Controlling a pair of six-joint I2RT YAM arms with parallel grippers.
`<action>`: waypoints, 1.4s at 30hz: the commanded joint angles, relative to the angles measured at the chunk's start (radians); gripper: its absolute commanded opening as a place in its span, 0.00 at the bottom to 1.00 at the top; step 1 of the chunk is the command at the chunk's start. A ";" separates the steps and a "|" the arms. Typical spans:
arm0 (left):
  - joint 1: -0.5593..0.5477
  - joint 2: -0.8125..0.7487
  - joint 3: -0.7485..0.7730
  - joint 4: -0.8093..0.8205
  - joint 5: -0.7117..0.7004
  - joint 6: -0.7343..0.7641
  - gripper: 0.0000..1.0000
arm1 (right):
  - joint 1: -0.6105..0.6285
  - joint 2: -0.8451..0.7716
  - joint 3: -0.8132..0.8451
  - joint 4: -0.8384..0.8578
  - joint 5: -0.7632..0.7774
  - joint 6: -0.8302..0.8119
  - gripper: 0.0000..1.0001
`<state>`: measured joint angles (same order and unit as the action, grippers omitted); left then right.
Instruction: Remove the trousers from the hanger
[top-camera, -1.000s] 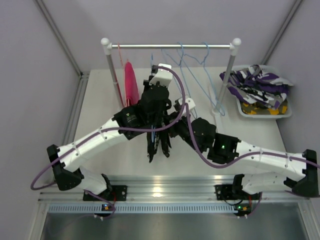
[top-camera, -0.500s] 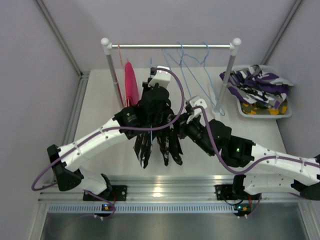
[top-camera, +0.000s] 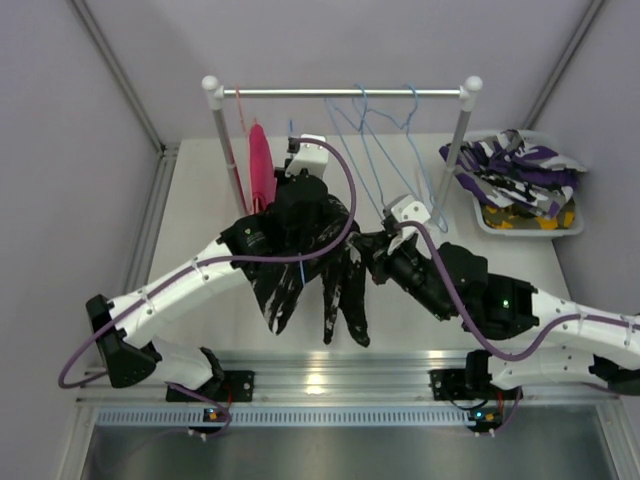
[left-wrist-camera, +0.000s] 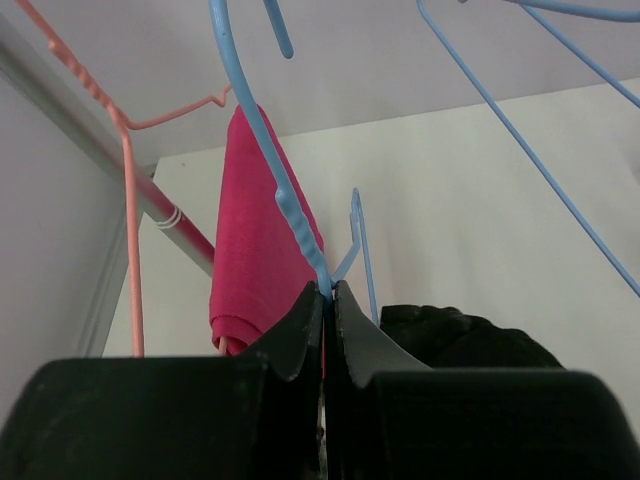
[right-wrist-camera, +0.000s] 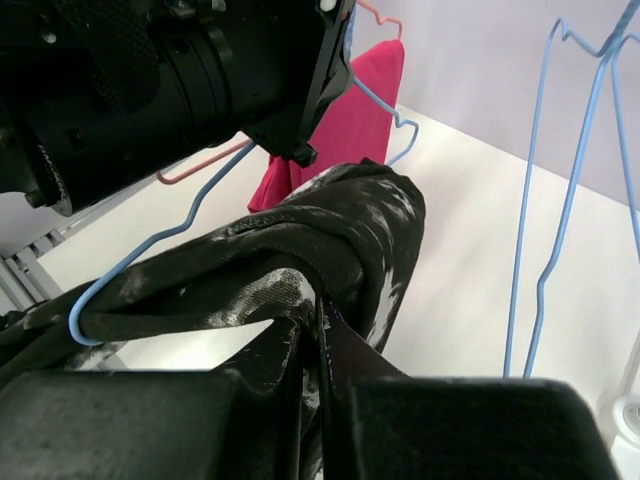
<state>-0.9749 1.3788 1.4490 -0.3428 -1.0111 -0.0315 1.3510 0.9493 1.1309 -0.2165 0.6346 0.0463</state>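
Black trousers with white print (top-camera: 340, 292) hang over a blue hanger (right-wrist-camera: 150, 240) in front of the rail. My left gripper (left-wrist-camera: 328, 288) is shut on the hanger's wire (left-wrist-camera: 275, 170) just below its hook. At the trousers' right side my right gripper (right-wrist-camera: 318, 312) is shut on a fold of the black cloth (right-wrist-camera: 330, 225), and it shows from above (top-camera: 368, 250). Plain pink trousers (top-camera: 262, 165) hang on a pink hanger (left-wrist-camera: 130, 200) at the rail's left end.
The rail (top-camera: 340, 92) on two white posts carries several empty blue hangers (top-camera: 378, 140). A white tray (top-camera: 500, 228) at the back right holds purple and yellow camouflage trousers (top-camera: 520, 170). Purple walls close in the sides and the back.
My right gripper has drawn to the right with the black cloth, spreading the trousers' legs apart along the hanger. The left arm has shifted slightly left and down with the hanger.
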 joint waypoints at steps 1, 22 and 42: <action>0.019 -0.043 -0.013 0.005 -0.018 0.008 0.00 | 0.014 -0.098 0.115 0.071 0.079 -0.023 0.00; 0.024 -0.083 -0.076 0.010 -0.026 0.012 0.00 | 0.025 -0.265 -0.040 -0.013 0.028 0.099 0.00; 0.025 -0.095 -0.111 0.030 -0.040 0.012 0.00 | 0.023 -0.498 0.134 -0.328 0.048 0.021 0.00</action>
<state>-0.9535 1.3155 1.3403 -0.3244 -1.0298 -0.0353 1.3663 0.4984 1.1702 -0.5793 0.6731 0.0975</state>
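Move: The right hand already grips the black trousers, still threaded through the blue hanger; the hanger's middle is about 13 cm ahead, 11 cm left and 7 cm lower. The white basket sits roughly 36 cm ahead, 45 cm right and 35 cm below it, and the nearer empty hanger some 20 cm ahead, 4 cm right and 5 cm lower. From the left hand, shut on the hanger's neck, the trousers lie about 12 cm back, 8 cm right and 12 cm down. Rightward, gathering speed, the right hand draws the pinched black trousers away from the left hand and out of the blue hanger, some 15 cm in all and about 3 cm back; it rises slightly, dips some 3 cm, then climbs about 5 cm late on. The left hand keeps its hold on the hanger, easing a couple of centimetres left and down. ##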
